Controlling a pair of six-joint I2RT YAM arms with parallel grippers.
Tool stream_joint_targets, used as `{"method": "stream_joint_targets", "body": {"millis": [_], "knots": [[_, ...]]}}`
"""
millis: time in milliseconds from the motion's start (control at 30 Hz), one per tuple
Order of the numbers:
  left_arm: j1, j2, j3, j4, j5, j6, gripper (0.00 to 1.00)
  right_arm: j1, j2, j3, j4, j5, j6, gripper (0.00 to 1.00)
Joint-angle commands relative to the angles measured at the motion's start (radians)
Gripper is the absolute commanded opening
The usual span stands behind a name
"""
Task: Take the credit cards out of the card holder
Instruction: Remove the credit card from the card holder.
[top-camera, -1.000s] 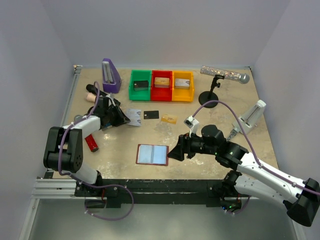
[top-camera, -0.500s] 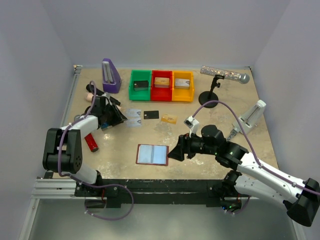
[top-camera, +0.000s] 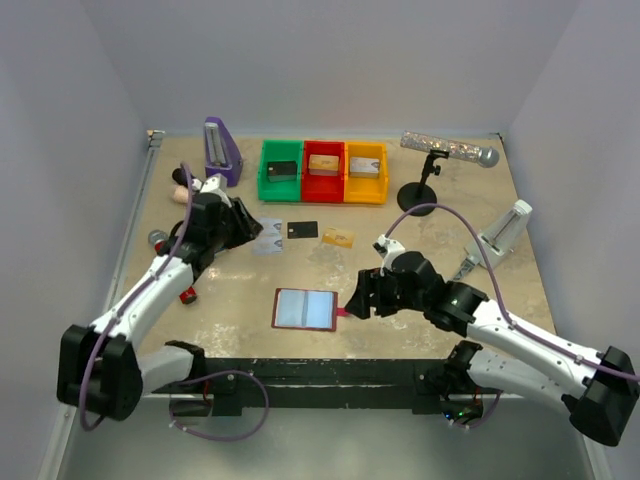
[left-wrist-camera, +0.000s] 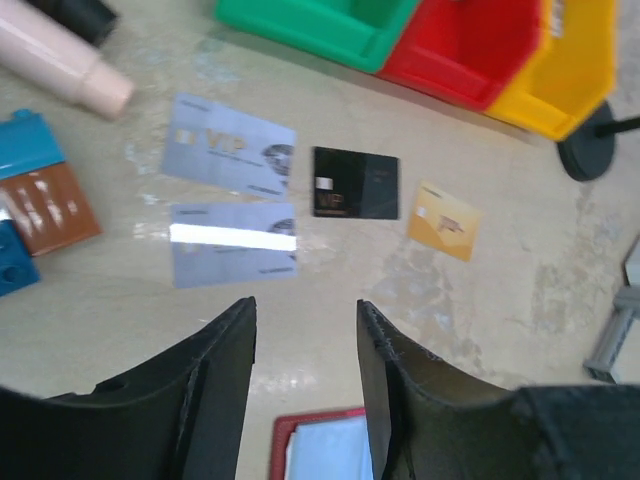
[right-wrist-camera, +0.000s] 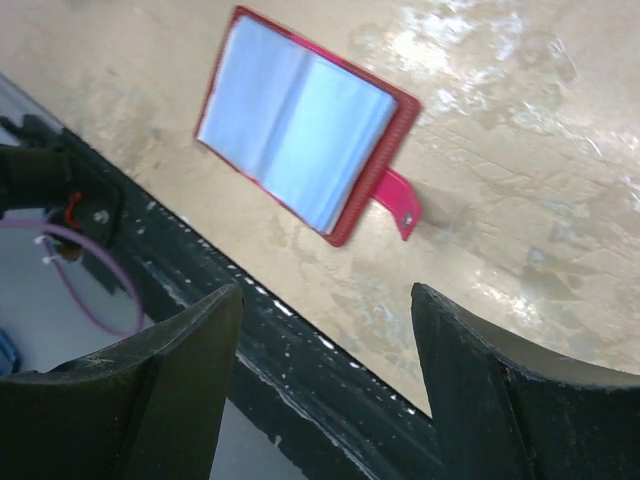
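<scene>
Four credit cards lie on the table in a loose row: two silvery ones (left-wrist-camera: 228, 152) (left-wrist-camera: 232, 254), a black one (left-wrist-camera: 355, 183) and a gold-tan one (left-wrist-camera: 443, 222). From above, the silvery pair (top-camera: 265, 235) is just right of my left gripper (top-camera: 243, 228). That gripper (left-wrist-camera: 305, 310) is open and holds nothing. The card holder (top-camera: 304, 309) lies open near the front edge, pale blue lining up (right-wrist-camera: 295, 140), red tab (right-wrist-camera: 398, 203) pointing right. My right gripper (top-camera: 352, 300) hovers by the tab, open and empty (right-wrist-camera: 325, 295).
Green (top-camera: 281, 170), red (top-camera: 323, 170) and yellow (top-camera: 365, 172) bins stand at the back with small blocks inside. A purple metronome (top-camera: 221, 152) is back left, a microphone stand (top-camera: 420, 192) back right. A pink tube (left-wrist-camera: 60, 70) and a blue-brown block (left-wrist-camera: 35, 215) lie left of the cards.
My left gripper has opened and left a second silvery card beside the first, then lifted away as the arm stretched out. The right gripper has shifted slightly down toward the holder's tab.
</scene>
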Motion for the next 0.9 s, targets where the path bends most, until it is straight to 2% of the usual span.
{"method": "stream_joint_targets", "body": {"millis": [0,33,67,100,133,167,267,467,567,767,867], "knots": [[-0.151,-0.203,-0.097,-0.012,-0.196,-0.007,0.52,0.000,0.075,0.045,-0.042,0.096,0.033,0.73],[-0.177,-0.267,-0.136,0.007,-0.218,-0.024,0.55,-0.002,0.101,0.051,-0.042,0.092,0.032,0.73],[-0.195,-0.318,-0.173,0.020,-0.236,-0.050,0.66,0.000,0.129,0.059,-0.045,0.095,0.030,0.73],[-0.206,-0.375,-0.204,0.030,-0.232,-0.073,0.85,0.000,0.156,0.069,-0.049,0.098,0.030,0.73],[-0.208,-0.441,-0.245,0.047,-0.198,-0.079,0.90,0.000,0.187,0.076,-0.049,0.090,0.030,0.72],[-0.208,-0.475,-0.264,0.030,-0.171,-0.099,1.00,0.000,0.213,0.085,-0.049,0.090,0.032,0.72],[-0.209,-0.544,-0.319,-0.004,-0.076,-0.145,1.00,0.000,0.288,0.108,-0.049,0.087,0.052,0.71],[-0.209,-0.624,-0.448,-0.018,-0.029,-0.346,1.00,-0.002,0.413,0.157,-0.045,0.099,0.065,0.67],[-0.209,-0.627,-0.464,-0.010,0.033,-0.374,1.00,-0.002,0.483,0.198,-0.063,0.088,0.062,0.60],[-0.209,-0.630,-0.460,-0.048,0.060,-0.366,1.00,-0.003,0.583,0.246,-0.078,0.072,0.075,0.54],[-0.209,-0.662,-0.519,0.009,0.124,-0.423,1.00,-0.003,0.609,0.248,-0.082,0.059,0.078,0.49]]}}
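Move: The card holder's strap lies roughly 3 cm left, 2 cm ahead and 11 cm below my right hand, with the middle of the card holder some 14 cm left of that hand and 3 cm ahead. From my left hand the card holder is about 16 cm back, 12 cm right and 11 cm down. At that same depth, the nearer silver card sits about 2 cm ahead and 2 cm right of the left hand, the black card 7 cm ahead and 12 cm right. I sink my right hand about 9 cm onto the strap side of the card holder, easing slightly forward, tipping its fingers some 25 degrees steeper and partly closing them around the strap without shutting. Meanwhile my empty left hand leaves the laid-out cards and sweeps back about 13 cm and a little right towards the card holder, first rising, then sinking, rolling its left side down as its half-open fingers spread wide. ##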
